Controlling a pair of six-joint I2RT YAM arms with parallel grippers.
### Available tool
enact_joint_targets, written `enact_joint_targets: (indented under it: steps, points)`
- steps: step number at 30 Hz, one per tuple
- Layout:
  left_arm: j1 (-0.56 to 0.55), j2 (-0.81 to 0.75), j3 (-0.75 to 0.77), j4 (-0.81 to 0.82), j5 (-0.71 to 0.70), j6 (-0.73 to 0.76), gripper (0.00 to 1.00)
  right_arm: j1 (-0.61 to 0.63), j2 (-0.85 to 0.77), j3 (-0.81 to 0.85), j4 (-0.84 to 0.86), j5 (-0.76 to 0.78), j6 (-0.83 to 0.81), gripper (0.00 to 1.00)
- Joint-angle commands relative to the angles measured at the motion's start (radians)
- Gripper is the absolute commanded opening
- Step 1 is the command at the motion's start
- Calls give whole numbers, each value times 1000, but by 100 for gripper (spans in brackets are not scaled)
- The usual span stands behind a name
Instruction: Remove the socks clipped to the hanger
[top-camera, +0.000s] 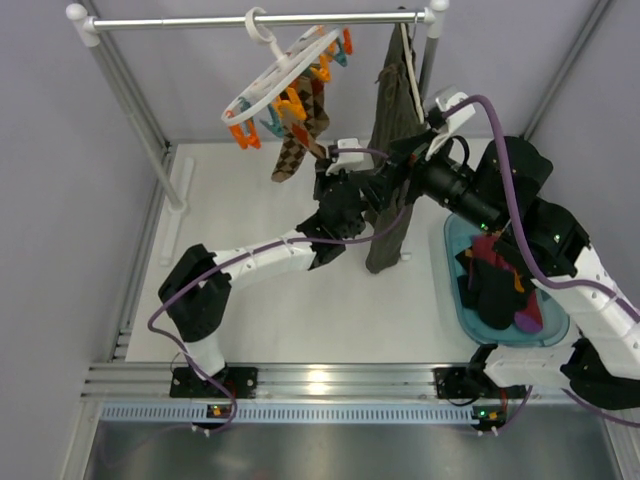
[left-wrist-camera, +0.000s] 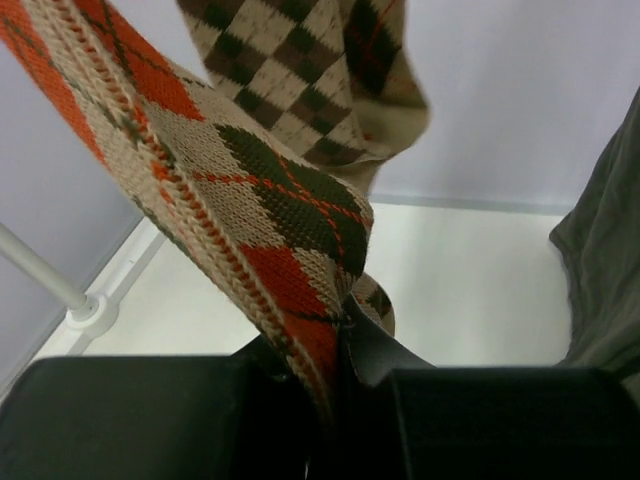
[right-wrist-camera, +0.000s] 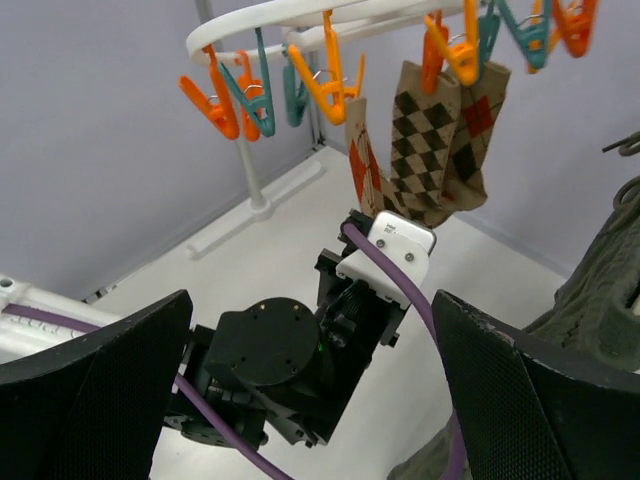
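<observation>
The white hanger (top-camera: 262, 85) (right-wrist-camera: 290, 15) hangs tilted from the top rail, with orange and teal clips. Three brown and tan argyle socks (top-camera: 300, 140) (right-wrist-camera: 425, 140) are clipped to it. My left gripper (top-camera: 328, 170) (left-wrist-camera: 340, 340) is raised under them and shut on the lower end of the argyle sock (left-wrist-camera: 270, 210) with orange diamonds, which stretches up and to the left. My right gripper (top-camera: 385, 175) (right-wrist-camera: 312, 300) stands wide open just right of the left wrist, holding nothing. In the right wrist view, the left wrist hides the left gripper's fingers.
A long olive-green garment (top-camera: 390, 130) (right-wrist-camera: 600, 290) hangs from the rail (top-camera: 330, 18), right beside both grippers. A teal bin (top-camera: 455, 250) at the right holds black socks (top-camera: 495, 285) and a striped one (top-camera: 528, 315). White frame posts (top-camera: 130, 110) stand at the back left.
</observation>
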Motion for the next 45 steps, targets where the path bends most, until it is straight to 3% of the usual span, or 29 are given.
enact_joint_targets:
  steps: [1, 11, 16, 22, 25, 27, 31, 34, 41, 45]
  points:
    - [0, 11, 19, 27, -15, 34, 13, -20, 20, 28, -52, 5, -3, 99]
    - [97, -59, -60, 25, -31, -7, 12, -43, 26, -9, -18, -30, -2, 99]
    - [164, -142, -157, 14, -15, -68, 22, -51, 23, -38, -6, -52, 1, 100]
    - [287, -265, -217, -217, 126, -289, 21, -54, 12, -75, 17, -72, 11, 99]
    - [340, -335, -252, -274, 185, -358, 40, -55, 15, -89, 29, -73, 16, 99]
    - [368, -369, -286, -289, 229, -381, 66, -55, 20, -92, 31, -73, 17, 99]
    - [383, -453, -323, -361, 318, -420, 79, -64, 27, -104, 51, -73, 25, 100]
    - [382, -554, -378, -427, 385, -475, 96, -77, 34, -107, 58, -73, 31, 100]
    - [383, -849, -545, -492, 566, -573, 98, -104, 27, -101, 68, -135, 37, 99]
    - [387, -906, -593, -515, 694, -576, 98, -109, 12, -112, 75, -170, 36, 99]
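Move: Above the left hand, which still grips the red argyle sock's free end, its clip on the hanger sits about 14 cm up, 6 cm to the left and 2 cm farther out. The checked sock hangs some 10 cm ahead of this hand, 4 cm left and 5 cm up; the olive trousers are roughly 8 cm ahead, 14 cm right and 3 cm down. From the right hand that clip is around 12 cm ahead, 13 cm left and 5 cm above. Giving up the pull, the left hand carries the argyle sock's end leftward about 17 cm, sinking a little on the way, then spreads its fingers wide, lets go and backs off some 8 cm towards its base, rolling its left side down and turning clockwise. The right hand, empty and open, sinks about 5 cm and eases slightly forward beside the trousers. ##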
